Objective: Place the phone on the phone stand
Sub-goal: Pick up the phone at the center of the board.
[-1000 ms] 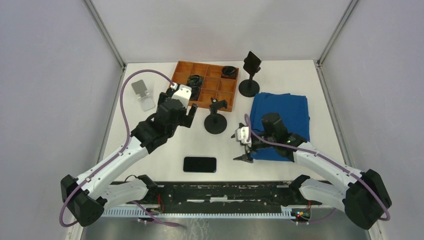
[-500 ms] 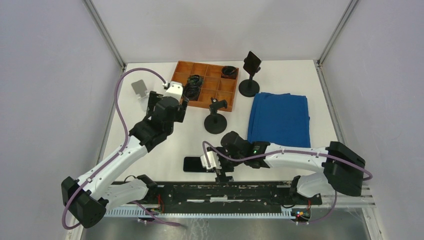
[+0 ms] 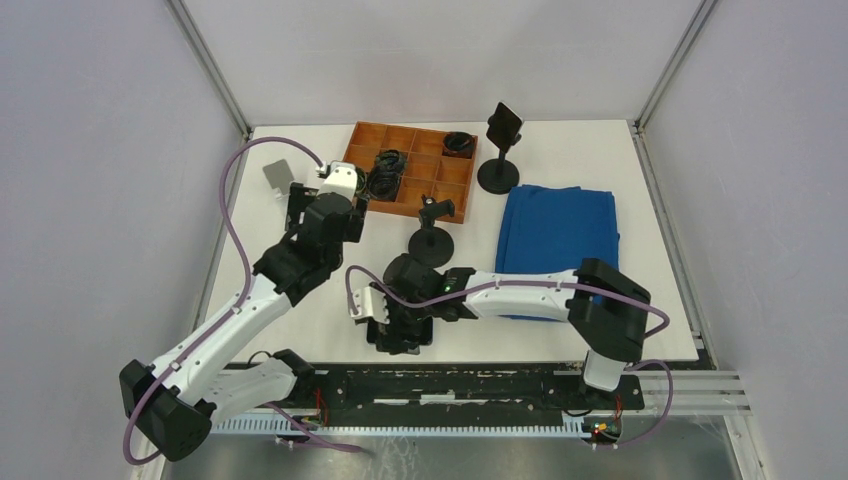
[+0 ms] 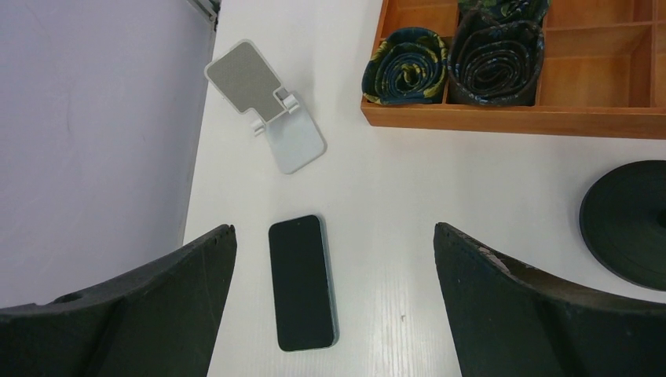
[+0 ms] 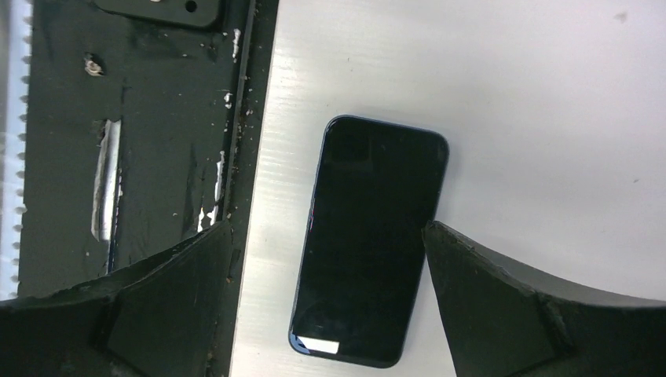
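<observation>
A dark phone (image 5: 369, 243) lies flat by the table's front edge, screen up. My right gripper (image 5: 326, 225) hangs open straight above it, one finger on each long side, not touching. In the top view that gripper (image 3: 396, 325) covers most of the phone. The white phone stand (image 4: 271, 118) sits at the back left (image 3: 278, 175). My left gripper (image 4: 333, 228) is open and empty just in front of the stand (image 3: 322, 198). The left wrist view shows a second dark phone (image 4: 302, 283) flat on the table below the stand, hidden under the left arm from above.
An orange compartment tray (image 3: 455, 185) holding rolled items stands at the back. Two black round-based stands (image 3: 431, 245) (image 3: 498, 175) are near it, and a folded blue cloth (image 3: 555, 240) lies at the right. The black rail (image 5: 118, 118) runs along the front edge.
My right arm swung left from the blue cloth to above the phone at the front edge. My left gripper moved back and left, closer to the stand. Both stayed open.
</observation>
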Robot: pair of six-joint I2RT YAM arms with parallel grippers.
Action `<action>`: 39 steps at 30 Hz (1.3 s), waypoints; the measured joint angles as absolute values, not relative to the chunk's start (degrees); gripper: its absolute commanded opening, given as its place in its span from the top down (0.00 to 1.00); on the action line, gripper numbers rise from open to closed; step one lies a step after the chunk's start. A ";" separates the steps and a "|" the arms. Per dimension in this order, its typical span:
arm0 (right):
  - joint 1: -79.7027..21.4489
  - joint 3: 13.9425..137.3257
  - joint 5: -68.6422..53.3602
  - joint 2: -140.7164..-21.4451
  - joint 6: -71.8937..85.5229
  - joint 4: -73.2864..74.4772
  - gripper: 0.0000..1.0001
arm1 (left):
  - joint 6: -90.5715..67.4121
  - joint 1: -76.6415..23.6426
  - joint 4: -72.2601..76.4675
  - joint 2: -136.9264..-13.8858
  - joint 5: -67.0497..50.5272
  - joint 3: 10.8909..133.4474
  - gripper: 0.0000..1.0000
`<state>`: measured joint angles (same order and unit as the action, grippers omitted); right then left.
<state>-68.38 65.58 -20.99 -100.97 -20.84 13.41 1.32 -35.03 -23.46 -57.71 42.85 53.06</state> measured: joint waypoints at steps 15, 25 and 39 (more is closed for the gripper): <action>-69.49 69.28 -11.62 -107.59 -15.20 18.28 0.02 | 1.32 -34.20 -23.44 -55.75 43.05 53.06 0.00; -69.49 69.43 -9.08 -108.90 -14.90 18.39 0.02 | 1.32 -34.20 -23.44 -55.37 42.87 53.06 0.00; -69.49 69.67 -7.44 -109.62 -14.81 18.63 0.06 | 1.32 -34.20 -23.44 -55.31 41.82 53.06 0.00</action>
<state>-69.49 69.67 -7.44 -109.62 -14.81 18.63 1.32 -34.20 -23.44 -55.31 41.82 53.06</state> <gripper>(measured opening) 0.978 0.997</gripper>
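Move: Some 6 cm below the right hand, and about 3 cm ahead and 1 cm to its right, lies the phone at the near edge of the board. From that phone, the empty phone stand is some 19 cm farther out and 7 cm to the right; the small phone lies about 15 cm farther out and 25 cm to the left. For the left hand, the same phone is about 16 cm back, 15 cm right and 24 cm down. Sinking about 5 cm onto the phone, fast at first and then easing to a stop, the right hand also edges some 2.5 cm forward and a little right. The wrist tips the fingers steeper and turns about 10 degrees clockwise, squaring the wide-open fingers to either side of the phone's long edges; they stay open, and no touch can be seen. ##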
